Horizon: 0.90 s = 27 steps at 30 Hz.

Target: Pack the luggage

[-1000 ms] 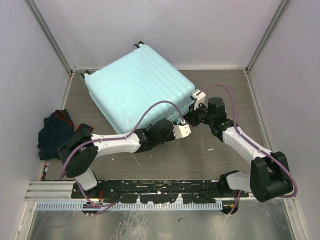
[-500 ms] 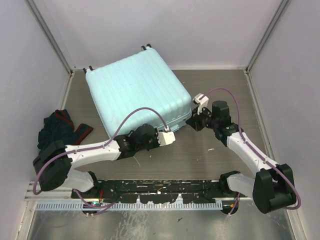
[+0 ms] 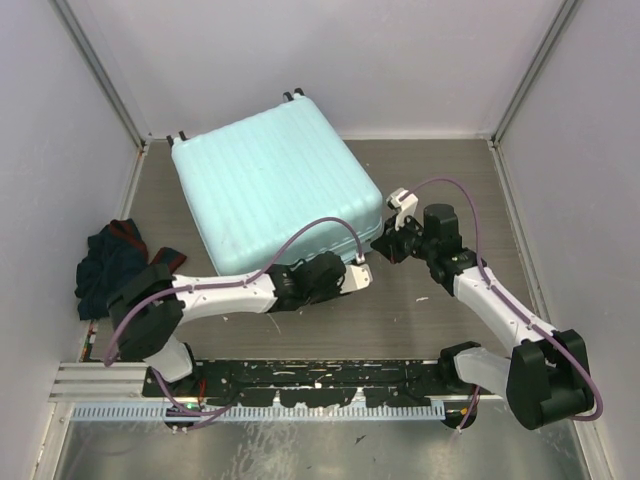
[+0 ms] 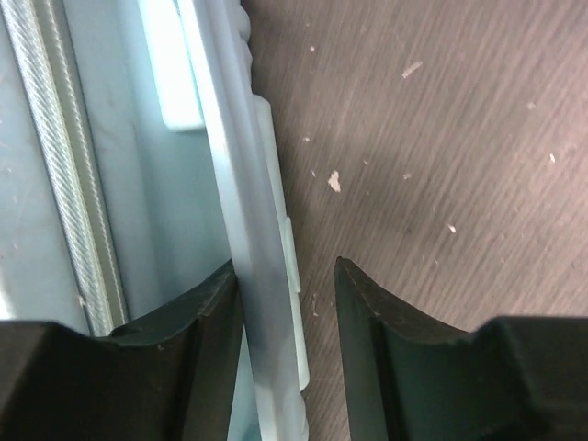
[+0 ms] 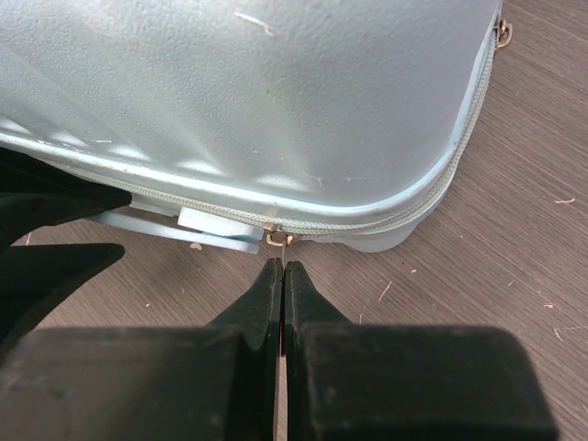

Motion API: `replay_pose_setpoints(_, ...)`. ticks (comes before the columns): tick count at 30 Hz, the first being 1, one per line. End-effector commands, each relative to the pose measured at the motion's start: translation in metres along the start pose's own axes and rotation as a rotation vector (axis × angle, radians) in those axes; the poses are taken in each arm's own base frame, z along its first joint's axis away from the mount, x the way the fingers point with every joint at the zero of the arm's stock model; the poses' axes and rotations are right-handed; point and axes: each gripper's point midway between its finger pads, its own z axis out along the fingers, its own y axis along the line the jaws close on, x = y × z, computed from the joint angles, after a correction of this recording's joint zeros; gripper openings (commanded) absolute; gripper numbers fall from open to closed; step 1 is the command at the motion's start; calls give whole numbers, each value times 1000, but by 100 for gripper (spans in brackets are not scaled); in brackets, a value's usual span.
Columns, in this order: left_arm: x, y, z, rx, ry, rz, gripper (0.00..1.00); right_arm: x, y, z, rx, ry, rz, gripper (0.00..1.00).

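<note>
The luggage [image 3: 270, 185], a pale mint-green ribbed suitcase, lies flat with its lid down on the wood-grain table [image 3: 420, 310]. My left gripper [image 3: 358, 277] is at its near edge. In the left wrist view it [image 4: 283, 266] stands open astride the pale side handle [image 4: 262, 303], which rests against the left finger [image 4: 197, 317]; a gap is left to the right finger. My right gripper [image 3: 381, 243] is at the near right corner. In the right wrist view it [image 5: 282, 266] is shut on the small metal zipper pull [image 5: 279, 239] hanging from the zip line [image 5: 386, 219].
A heap of dark clothes [image 3: 115, 265] lies at the left wall. White enclosure walls close in the table on three sides. A second zipper pull [image 5: 501, 35] hangs further round the corner. The left gripper's fingers [image 5: 55, 230] show beside the right one.
The suitcase turned slightly within the last second and has since lain still. My left arm drew back, then came forward again, and its jaws have widened round the handle. The right gripper stays shut.
</note>
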Motion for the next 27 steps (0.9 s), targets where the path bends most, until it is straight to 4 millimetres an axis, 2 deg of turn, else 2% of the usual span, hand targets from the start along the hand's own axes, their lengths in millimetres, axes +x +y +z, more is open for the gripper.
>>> replay_pose_setpoints(1, -2, 9, 25, -32, 31, -2, 37, -27, -7, -5, 48, -93, -38, 1)
replay_pose_setpoints(5, 9, -2, 29, 14, 58, 28, 18, -27, -11, -10, 75, -92, -58, 1)
replay_pose_setpoints(9, 24, -16, 23, 87, 71, 74, 1, -26, -17, -19, 99, -88, -94, 1)
replay_pose_setpoints(12, 36, -25, 14, 141, 73, 120, 0, -22, -19, -26, 106, -76, -136, 1)
replay_pose_setpoints(15, 56, -38, 3, 207, 75, 190, 0, -17, -22, -33, 116, -64, -181, 1)
replay_pose_setpoints(24, 106, -60, -38, 331, 22, 409, 0, -3, -20, -60, 120, -23, -282, 1)
replay_pose_setpoints(27, 125, -69, -54, 388, 4, 497, 0, -4, -22, -68, 125, -16, -316, 1)
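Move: The suitcase's carry handle runs between the left hand's open fingertips, about 1 cm ahead and 1 cm right at their height. The zip pull is already at the right fingertips, some 1 cm ahead, 1 cm left and 1 cm below. From the right hand, the white latch lies roughly 5 cm left, 2 cm back and 2 cm lower, and the case's near corner about 5 cm ahead, 1 cm right and 1 cm lower. The carry handle is pinched as the left hand eases about 1.5 cm forward and shuts on it, then drawn some 5 cm back and 4 cm left, the hand turning roughly 20 degrees clockwise. The zip pull stays gripped in the shut right fingers, which after a short pause draw it about 4 cm back and 3 cm right, towards the case's near corner along the zip. ##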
